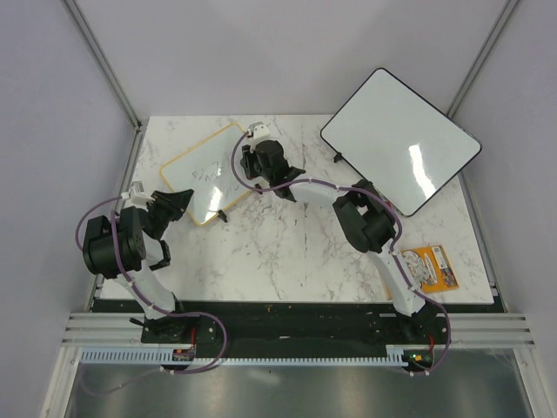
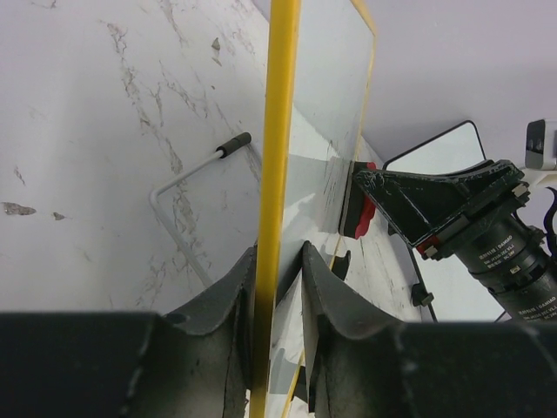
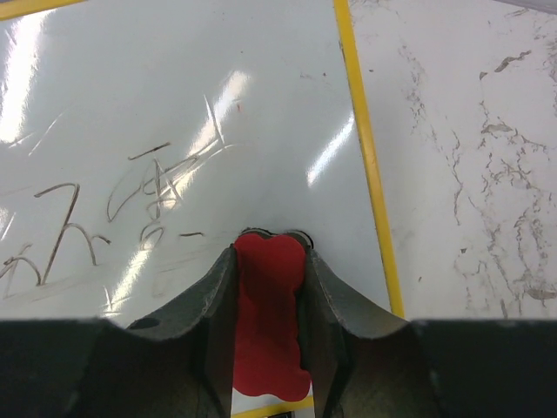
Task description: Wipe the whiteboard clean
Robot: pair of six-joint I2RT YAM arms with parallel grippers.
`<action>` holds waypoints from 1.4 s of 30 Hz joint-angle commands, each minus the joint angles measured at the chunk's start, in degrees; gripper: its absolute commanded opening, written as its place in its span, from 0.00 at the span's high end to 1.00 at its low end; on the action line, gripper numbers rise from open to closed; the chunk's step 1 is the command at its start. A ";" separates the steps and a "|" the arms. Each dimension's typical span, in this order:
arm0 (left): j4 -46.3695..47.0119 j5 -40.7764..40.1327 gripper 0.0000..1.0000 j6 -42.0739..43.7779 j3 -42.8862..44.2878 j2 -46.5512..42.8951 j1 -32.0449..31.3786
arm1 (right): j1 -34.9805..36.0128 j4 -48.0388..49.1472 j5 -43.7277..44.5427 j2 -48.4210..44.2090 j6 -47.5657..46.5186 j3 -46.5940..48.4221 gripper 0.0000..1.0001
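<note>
The whiteboard (image 1: 207, 170), yellow-framed with rounded corners, lies at the back left of the marble table. My left gripper (image 1: 181, 202) is shut on its near edge. In the left wrist view the yellow frame (image 2: 278, 131) runs upright between that gripper's (image 2: 278, 252) fingers, and the board stands tilted off the table. My right gripper (image 3: 271, 239) is shut on a red eraser (image 3: 268, 305) whose tip presses on the white surface. Pen scribbles (image 3: 130, 196) lie to its left. The left wrist view also shows the eraser (image 2: 365, 213) against the board's face.
A larger black-framed whiteboard (image 1: 400, 139) stands tilted at the back right. An orange packet (image 1: 431, 266) lies near the right arm's base. A wire stand with a black tip (image 2: 187, 183) rests on the table behind the small board.
</note>
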 commanded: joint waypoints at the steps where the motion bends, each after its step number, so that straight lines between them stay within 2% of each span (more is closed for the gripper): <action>1: 15.07 -0.65 0.98 -0.30 0.40 1.47 -0.15 | 1.64 -7.71 -2.55 2.73 1.81 -0.08 1.00; 10: 15.07 -0.03 0.98 0.31 0.75 1.48 -1.11 | 7.26 -8.68 -6.33 4.40 -2.15 4.58 1.00; 18: 15.07 0.32 0.98 0.93 0.92 1.48 -1.82 | 10.43 -13.42 -13.80 9.14 -4.78 16.53 1.00; 20: 15.07 0.32 0.98 0.93 0.84 1.39 -2.08 | 11.57 -14.57 -13.11 10.55 -5.75 20.64 1.00; 24: 15.07 0.32 0.98 1.45 0.66 1.04 -2.26 | 13.24 -19.48 -3.03 14.59 -6.37 26.46 1.00; 25: 15.07 0.23 0.98 1.45 0.66 1.04 -2.35 | 13.16 -19.75 0.31 14.86 -5.76 26.82 1.00; 28: 15.07 0.32 0.98 1.72 0.57 0.86 -2.52 | 12.19 -20.01 2.61 15.30 -4.70 26.91 1.00; 40: 15.07 0.41 0.98 2.24 0.13 0.42 -2.79 | 2.26 -19.40 2.80 14.07 2.07 22.61 1.00; 42: 15.07 0.50 0.98 2.33 0.04 0.42 -2.87 | 0.77 -19.31 5.42 13.98 2.16 22.16 1.00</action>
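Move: The right hand already has the red eraser against the tilted small whiteboard. The middle of the pen marks lies roughly 10 cm to its left, 1 cm ahead and 4 cm higher up the slope. The board's right clip is about 6 cm back and 3 cm right of the hand; its near clip is some 15 cm back and 9 cm left, both about 5 cm lower. From the left hand, gripping the board's left edge, the marks are roughly 8 cm ahead, 9 cm right and 4 cm higher. Leftward and back across the tilted board, the right hand rubs the held eraser about 15 cm, climbing some 3 cm and turning about 20 degrees counter-clockwise, then reverses and strokes about 6 cm forward and right, turning partly back. The eraser stays against the surface in its closed grip, while the left hand keeps hold of the board's left edge, almost still. ##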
